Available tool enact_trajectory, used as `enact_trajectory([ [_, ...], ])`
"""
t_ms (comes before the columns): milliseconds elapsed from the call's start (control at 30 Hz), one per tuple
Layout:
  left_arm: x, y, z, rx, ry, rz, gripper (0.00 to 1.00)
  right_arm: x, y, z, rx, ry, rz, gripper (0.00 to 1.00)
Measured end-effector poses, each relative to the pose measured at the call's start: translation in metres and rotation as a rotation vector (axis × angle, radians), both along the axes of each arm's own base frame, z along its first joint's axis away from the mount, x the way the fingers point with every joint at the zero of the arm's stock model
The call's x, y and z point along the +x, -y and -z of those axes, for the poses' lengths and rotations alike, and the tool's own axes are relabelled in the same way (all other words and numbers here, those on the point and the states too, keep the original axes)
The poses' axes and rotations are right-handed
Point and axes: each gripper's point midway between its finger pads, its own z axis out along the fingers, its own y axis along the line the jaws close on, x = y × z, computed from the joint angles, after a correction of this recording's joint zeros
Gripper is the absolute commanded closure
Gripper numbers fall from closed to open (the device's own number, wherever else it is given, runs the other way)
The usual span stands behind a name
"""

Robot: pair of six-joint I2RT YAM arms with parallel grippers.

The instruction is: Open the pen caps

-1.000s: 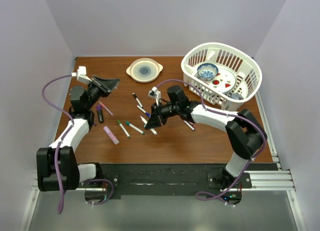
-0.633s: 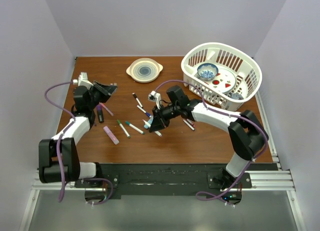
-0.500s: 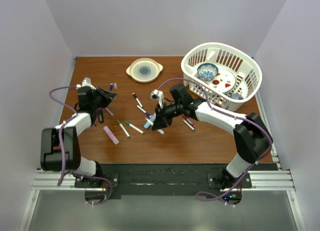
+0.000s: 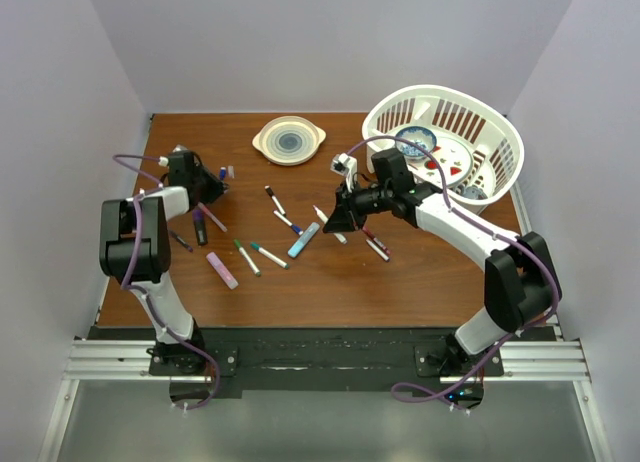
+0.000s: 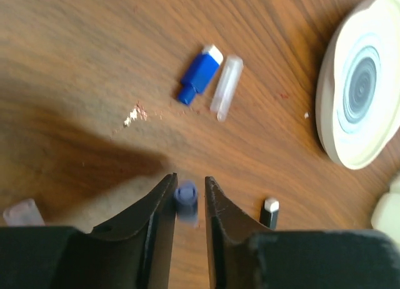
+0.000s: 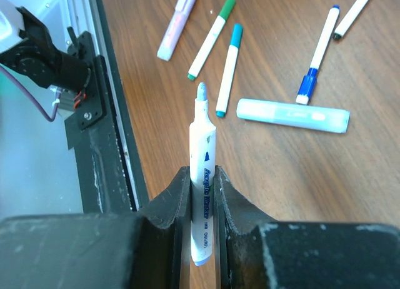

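In the left wrist view a small blue pen cap [image 5: 185, 198] sits blurred between my left gripper's [image 5: 189, 179] parted jaws, with a gap on its right side. Just beyond it, a blue cap [image 5: 200, 74] and a clear cap [image 5: 226, 86] lie loose on the table. My left gripper [image 4: 215, 177] is at the table's back left. My right gripper [image 6: 202, 171] is shut on a white marker [image 6: 203, 157] whose pale blue tip is bare. It hovers over the table's middle [image 4: 335, 220]. Capped green [image 6: 211, 36], teal [image 6: 228, 67] and blue [image 6: 319, 51] pens lie below it.
A light blue highlighter [image 4: 304, 239], a purple highlighter [image 4: 222, 270] and a black marker [image 4: 200, 227] lie among the pens. A cream plate [image 4: 288, 140] sits at the back. A white basket [image 4: 443, 152] with dishes stands at the back right, close to my right arm.
My left gripper has come down towards the loose caps, and its jaws have parted around the blue cap. My right gripper has pulled away to the right with the white marker.
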Motion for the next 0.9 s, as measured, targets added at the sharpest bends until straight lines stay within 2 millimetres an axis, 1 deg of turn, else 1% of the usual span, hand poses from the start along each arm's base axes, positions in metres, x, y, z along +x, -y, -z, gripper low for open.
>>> enact_trajectory([
  [100, 0.008, -0.004, 0.003, 0.013, -0.018, -0.011, 0.6, 0.0, 0.001, -0.006, 0.009, 0.012, 0.0, 1.0],
  [167, 0.011, -0.006, 0.004, 0.022, -0.027, -0.017, 0.58, 0.0, 0.001, -0.006, 0.01, 0.012, 0.0, 1.0],
  [367, 0.021, -0.01, -0.004, 0.034, -0.017, -0.024, 0.51, 0.001, 0.002, -0.006, 0.01, 0.012, 0.005, 1.0],
  [400, 0.022, -0.012, -0.005, 0.037, -0.013, -0.024, 0.48, 0.002, 0.003, -0.006, 0.009, 0.014, 0.007, 1.0],
  [467, 0.022, -0.015, -0.007, 0.047, -0.009, -0.019, 0.44, 0.004, 0.005, -0.004, 0.001, 0.022, 0.011, 1.0],
  [533, 0.02, -0.017, -0.014, 0.06, -0.001, -0.008, 0.38, 0.006, 0.009, 0.0, -0.023, 0.036, 0.019, 1.0],
  [600, 0.019, -0.018, -0.029, 0.076, 0.032, 0.008, 0.34, 0.009, 0.013, 0.006, -0.054, 0.052, 0.029, 1.0],
  [633, 0.017, -0.019, -0.04, 0.089, 0.058, 0.019, 0.34, 0.011, 0.017, 0.009, -0.079, 0.062, 0.04, 1.0],
  [667, 0.014, -0.019, -0.054, 0.103, 0.087, 0.029, 0.3, 0.014, 0.021, 0.013, -0.108, 0.073, 0.054, 1.0],
  [733, 0.005, -0.019, -0.089, 0.134, 0.16, 0.047, 0.27, 0.02, 0.032, 0.022, -0.175, 0.101, 0.081, 0.99],
  [800, -0.006, -0.018, -0.129, 0.166, 0.251, 0.06, 0.22, 0.026, 0.043, 0.031, -0.241, 0.127, 0.108, 0.98],
  [867, -0.025, -0.015, -0.164, 0.194, 0.344, 0.075, 0.19, 0.032, 0.058, 0.039, -0.314, 0.146, 0.139, 0.96],
  [900, -0.039, -0.013, -0.184, 0.212, 0.397, 0.084, 0.16, 0.036, 0.067, 0.043, -0.349, 0.153, 0.155, 0.95],
])
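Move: The loosely held light-blue cap in my left hand goes to bare table about 2 cm ahead, 1 cm left and 2 cm below. The blue cap lies roughly 5 cm ahead and 2 cm left, the clear cap 5 cm straight ahead. From my right hand, which holds the uncapped pen, the dark red pen is about 5 cm ahead, 13 cm right and 14 cm below; the light-blue highlighter is 4 cm ahead and 8 cm left, equally low. I ease my left hand about 2 cm forward, low over the table, spreading the fingers to let go of the light-blue cap, then lift it steeply, some 18 cm, drawing back as the fingertips tilt up and open wide. My right hand first waits, then carries the uncapped pen right towards the dark red pen, also down and forward, fingertips tipping down; its grip stays shut. ##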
